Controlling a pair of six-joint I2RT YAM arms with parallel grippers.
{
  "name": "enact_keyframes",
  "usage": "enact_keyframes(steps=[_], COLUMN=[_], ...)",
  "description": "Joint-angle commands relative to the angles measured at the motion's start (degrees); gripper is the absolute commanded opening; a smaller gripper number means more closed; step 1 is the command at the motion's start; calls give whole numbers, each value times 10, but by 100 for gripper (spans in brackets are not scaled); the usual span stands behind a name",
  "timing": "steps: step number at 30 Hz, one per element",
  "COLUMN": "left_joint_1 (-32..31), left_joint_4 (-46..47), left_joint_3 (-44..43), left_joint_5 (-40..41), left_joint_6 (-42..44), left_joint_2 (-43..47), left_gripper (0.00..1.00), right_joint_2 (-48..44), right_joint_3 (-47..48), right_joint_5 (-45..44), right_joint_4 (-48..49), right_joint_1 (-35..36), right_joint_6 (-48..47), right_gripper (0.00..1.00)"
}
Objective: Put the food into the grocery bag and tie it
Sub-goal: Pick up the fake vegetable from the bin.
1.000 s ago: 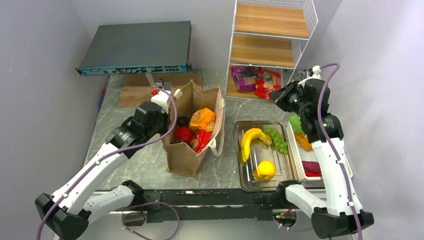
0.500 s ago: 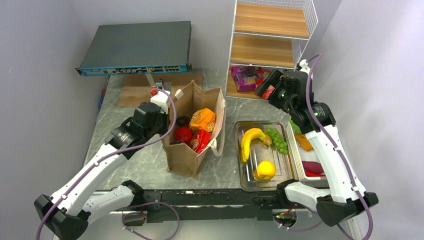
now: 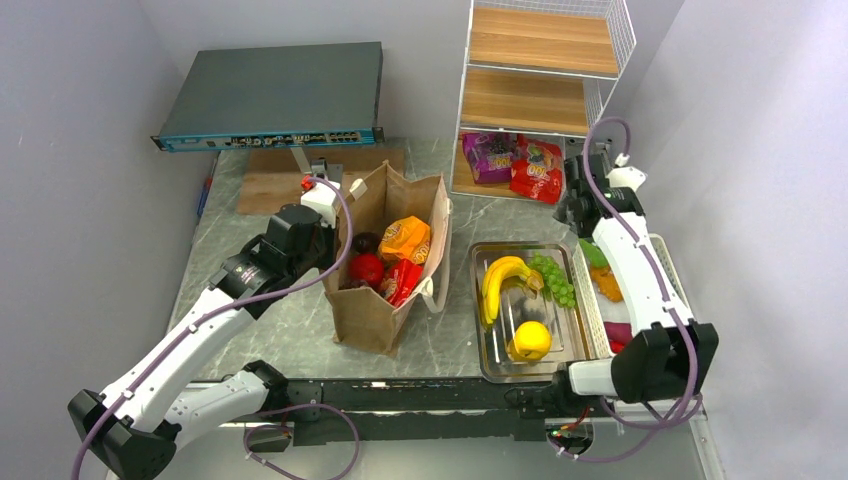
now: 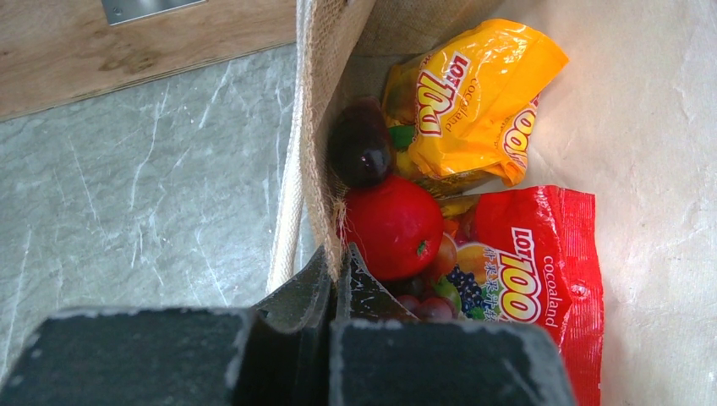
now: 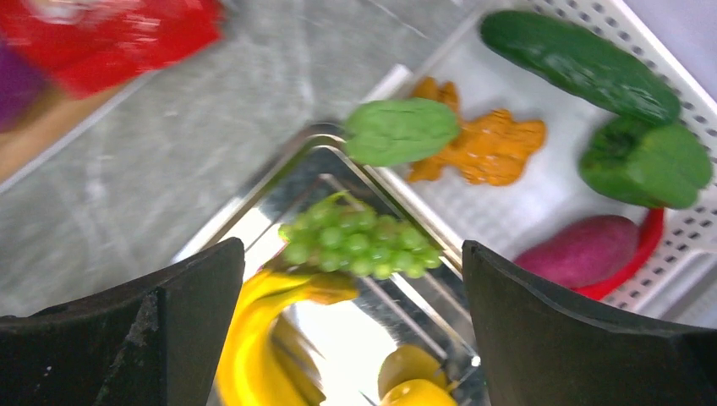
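Observation:
The brown grocery bag (image 3: 375, 315) stands open at mid-table, and my left gripper (image 3: 335, 215) is shut on its left rim (image 4: 321, 127). Inside lie an orange packet (image 4: 469, 101), a red apple (image 4: 393, 224), a red packet (image 4: 528, 271) and a dark purple fruit (image 4: 359, 144). My right gripper (image 3: 573, 200) hangs open and empty above the banana (image 5: 254, 338) and green grapes (image 5: 355, 241). A cucumber (image 5: 579, 63) lies in the white basket. A purple packet (image 3: 487, 155) and a red packet (image 3: 537, 167) rest on the bottom shelf.
A metal tray (image 3: 490, 368) with a lemon (image 3: 530, 340) sits right of the bag, next to the white basket (image 3: 590, 310) of vegetables. A wire shelf rack (image 3: 530, 100), a grey network box (image 3: 270, 95) and a wooden board (image 3: 270, 180) stand at the back.
My right gripper has opened wide, and its wrist has swung from in front of the shelf packets back toward the right. The left arm and the bag have not moved.

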State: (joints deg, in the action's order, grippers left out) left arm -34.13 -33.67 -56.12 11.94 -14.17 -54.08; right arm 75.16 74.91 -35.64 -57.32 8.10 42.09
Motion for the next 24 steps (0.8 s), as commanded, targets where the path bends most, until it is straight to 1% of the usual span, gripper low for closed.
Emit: enact_keyframes(steps=[1, 4, 11, 24], left_joint_1=[-2, -2, -2, -2], left_joint_4=[28, 28, 27, 27], left_joint_3=[-14, -15, -15, -17], left_joint_5=[14, 11, 12, 8], left_joint_6=[11, 11, 11, 12], left_joint_2=[10, 8, 6, 5], left_gripper=[0, 0, 0, 0], right_joint_2=[14, 33, 85, 161], right_joint_3=[-33, -39, -38, -16], right_joint_5=[7, 25, 40, -5], right_joint_4=[34, 58, 86, 88], right_joint_1=[-59, -69, -70, -75], right_joint_6=[-33, -67, -98, -97], right_gripper=[100, 100, 100, 100])
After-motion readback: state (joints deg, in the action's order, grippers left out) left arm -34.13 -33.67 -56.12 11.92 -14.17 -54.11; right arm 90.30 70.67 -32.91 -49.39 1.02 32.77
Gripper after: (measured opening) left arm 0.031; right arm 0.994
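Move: Below the right hand is the light-green fake vegetable, lying over the bin's far-left corner: about 4 cm ahead, 8 cm to the right and some 16 cm down. Beside it in the bin, the orange ginger sits level with the hand, 12 cm right, and the cucumber 1 cm back, 23 cm right; the green grapes on the tray are straight beneath the hand; all three about 19 cm down. From the left hand the vegetable is roughly 53 cm right, 8 cm ahead and 18 cm lower. Sinking about 9 cm towards the light-green vegetable, the right hand first carries on some 3 cm to its right with a slight draw back, then comes down nearly straight, easing about 3 cm forward. The wrist tips the fingers a further 15 degrees or so downward, and they stay wide open, still above the vegetable. ##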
